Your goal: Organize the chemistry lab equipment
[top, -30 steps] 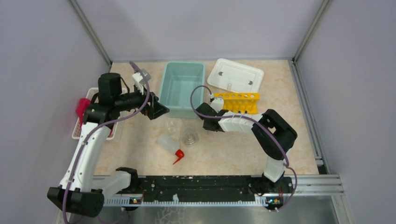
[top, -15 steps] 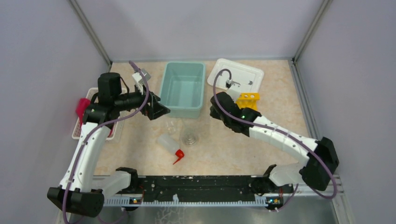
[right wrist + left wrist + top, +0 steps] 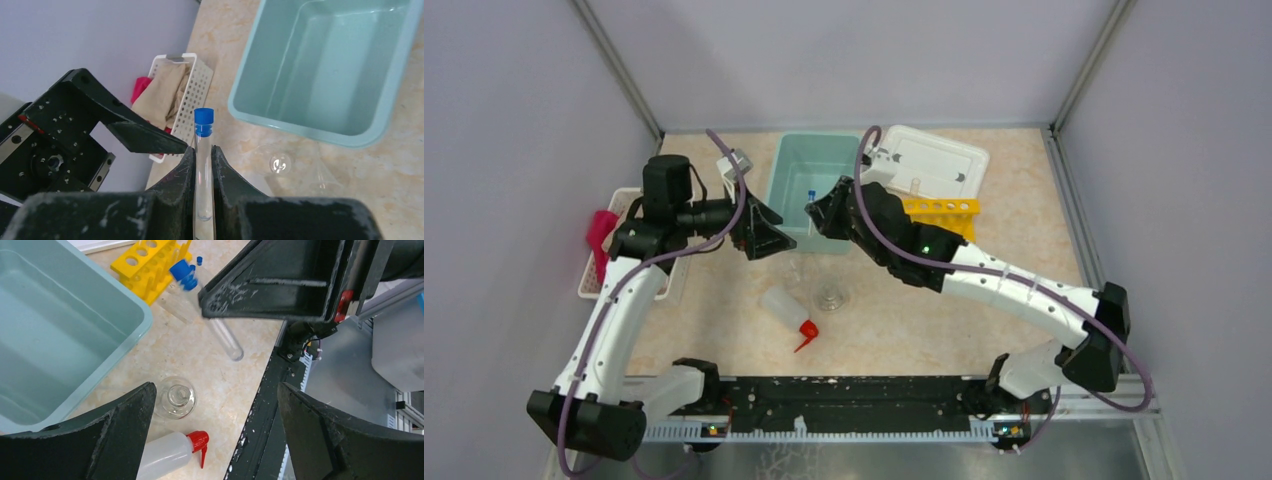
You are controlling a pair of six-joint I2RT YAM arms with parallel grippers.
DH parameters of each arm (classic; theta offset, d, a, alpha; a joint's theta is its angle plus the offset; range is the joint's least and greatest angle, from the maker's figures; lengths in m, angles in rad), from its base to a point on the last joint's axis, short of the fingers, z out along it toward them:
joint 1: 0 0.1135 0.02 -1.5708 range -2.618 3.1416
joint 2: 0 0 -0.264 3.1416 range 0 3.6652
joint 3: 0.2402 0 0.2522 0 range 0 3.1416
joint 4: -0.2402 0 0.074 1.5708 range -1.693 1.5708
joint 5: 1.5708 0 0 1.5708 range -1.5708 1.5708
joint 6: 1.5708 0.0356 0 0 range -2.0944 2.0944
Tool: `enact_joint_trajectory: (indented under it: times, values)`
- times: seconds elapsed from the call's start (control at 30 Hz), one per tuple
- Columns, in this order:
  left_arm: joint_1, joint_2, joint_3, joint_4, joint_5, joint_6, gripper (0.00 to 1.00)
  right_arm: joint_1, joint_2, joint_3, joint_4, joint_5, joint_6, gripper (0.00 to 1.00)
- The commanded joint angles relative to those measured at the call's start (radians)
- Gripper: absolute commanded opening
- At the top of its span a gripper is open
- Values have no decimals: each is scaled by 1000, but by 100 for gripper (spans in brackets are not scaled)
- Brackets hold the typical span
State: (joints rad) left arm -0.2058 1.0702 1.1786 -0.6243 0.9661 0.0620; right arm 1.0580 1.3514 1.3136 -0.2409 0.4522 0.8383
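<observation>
My right gripper (image 3: 203, 152) is shut on a clear blue-capped tube (image 3: 204, 170), which stands upright between its fingers. In the top view this tube (image 3: 812, 198) hangs over the front half of the teal bin (image 3: 779, 180), with my right gripper (image 3: 817, 218) beside it. My left gripper (image 3: 772, 233) is open and empty, just left of the tube. The left wrist view shows the held tube (image 3: 225, 337) ahead of my left gripper (image 3: 215, 430). The yellow rack (image 3: 939, 215) stands to the right. A glass flask (image 3: 829, 293), a small beaker (image 3: 791, 268) and the squeeze bottle (image 3: 784, 305) rest in front of the bin.
A white tray (image 3: 929, 160) lies behind the yellow rack. A white slatted basket (image 3: 594, 280) with a tan cloth (image 3: 160, 95) and a pink cloth (image 3: 602, 235) sits at the left wall. The squeeze bottle's red spout (image 3: 200, 441) points toward the black front rail (image 3: 854, 395).
My right arm has left the yellow rack and swung left over the teal bin with the tube in its grip. My left gripper has shifted slightly right and stays open.
</observation>
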Motion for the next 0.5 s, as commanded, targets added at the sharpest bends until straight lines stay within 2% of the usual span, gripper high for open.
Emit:
enact_joint_trajectory:
  times: [0.0,0.3,0.47]
  values:
    - [-20,11,-9,43,37,-24,96,28,42,62,131,-60,-22,0]
    - [-33,21,-48,76,24,-43,85,78,66,68,208,-62,-23,0]
    - [-33,32,-42,83,23,-54,72,88,74,61,228,-61,-24,0]
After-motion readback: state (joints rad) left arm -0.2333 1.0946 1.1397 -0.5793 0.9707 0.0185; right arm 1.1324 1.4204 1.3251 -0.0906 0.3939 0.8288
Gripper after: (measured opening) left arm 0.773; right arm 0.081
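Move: The blue-capped test tube, already pinched upright in the right hand, is about 6 cm to the right of the left hand point and 3 cm ahead, near its height; the open left fingers thus lie 6 cm left and 3 cm back of the right hand. Some 30 cm below the right hand, the wash bottle lies 6 cm left and 4 cm back, the round glass is straight below, and the teal box's middle is 23 cm ahead, 2 cm left. The test tube is carried about 5 cm left and a couple of centimetres back by the right hand, which keeps its pinch and turns slightly counter-clockwise, bringing the tube into the mouth of the left gripper. To meet it, the left hand eases about 1.5 cm down and 1 cm right, and its wide-open fingers start closing around the tube. ##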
